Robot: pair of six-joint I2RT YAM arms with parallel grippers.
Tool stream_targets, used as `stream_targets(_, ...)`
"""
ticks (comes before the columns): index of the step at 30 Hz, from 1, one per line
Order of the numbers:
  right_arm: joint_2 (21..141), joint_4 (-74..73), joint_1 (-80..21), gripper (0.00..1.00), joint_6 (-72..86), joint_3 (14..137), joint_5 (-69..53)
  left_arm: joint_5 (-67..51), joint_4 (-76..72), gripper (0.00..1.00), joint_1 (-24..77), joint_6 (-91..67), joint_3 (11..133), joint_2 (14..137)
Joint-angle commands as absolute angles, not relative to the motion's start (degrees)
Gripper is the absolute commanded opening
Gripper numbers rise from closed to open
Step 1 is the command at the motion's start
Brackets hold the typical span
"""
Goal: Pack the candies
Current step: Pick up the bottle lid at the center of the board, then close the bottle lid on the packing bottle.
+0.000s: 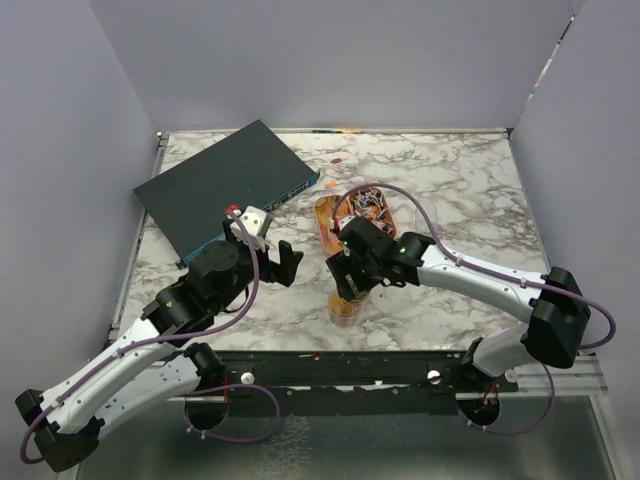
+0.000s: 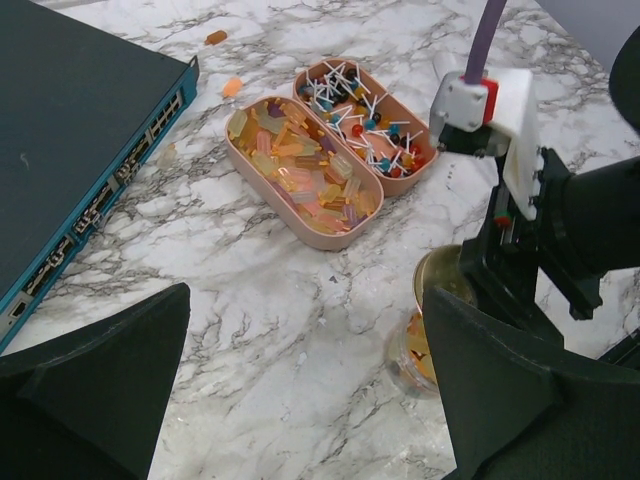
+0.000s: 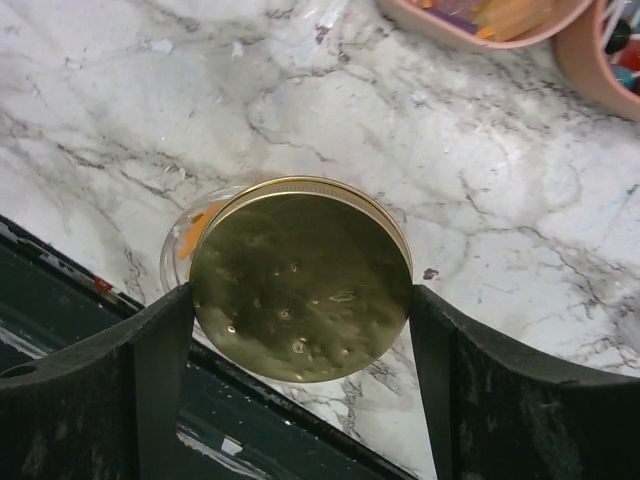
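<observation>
My right gripper (image 3: 300,330) is shut on a round gold lid (image 3: 300,280), its fingers pressed against the lid's two sides. The lid hangs just above a small clear jar (image 3: 178,245) with orange candies (image 3: 192,232) inside; the jar (image 1: 343,308) stands near the table's front edge. Behind it lie two oval peach trays: one holds orange-yellow candies (image 2: 305,170), the other mixed red, blue, black and orange lollipops on white sticks. My left gripper (image 2: 305,390) is open over bare marble left of the jar (image 2: 412,352), holding nothing.
A dark blue network switch (image 1: 225,185) lies at the back left, close to the trays. Stray candies (image 2: 216,37) lie on the marble beside it. The black front rail (image 3: 90,330) runs just in front of the jar. Grey walls close in the table.
</observation>
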State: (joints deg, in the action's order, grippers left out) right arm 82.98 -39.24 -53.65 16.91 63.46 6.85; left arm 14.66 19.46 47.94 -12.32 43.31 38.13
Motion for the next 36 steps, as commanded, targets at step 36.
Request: stream_targets(36, 92.9, -43.0, -63.1, 0.63, 18.3, 65.8, 8.8, 15.4, 20.0, 0.99, 47.6, -12.2, 42.8, 36.7)
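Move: The lid is already in the right fingers, and the open bottle of candies it is being taken to stands about 3 cm back, 2 cm left and 7 cm below that hand. From the same hand, the gummy tray lies roughly 17 cm ahead and 4 cm left, the lollipop tray some 20 cm ahead and 4 cm right, both about 8 cm down. From the left hand the bottle is about 4 cm back, 14 cm right and 21 cm below. Bring the right gripper back about 4 cm, down about 4 cm and left some 3 cm, carrying the lid onto the bottle's mouth. Ease off halfway, then finish sinking, turning the wrist roughly 10 degrees, counter-clockwise with its left side dipping. Keep the pinch on the lid's rim throughout. ##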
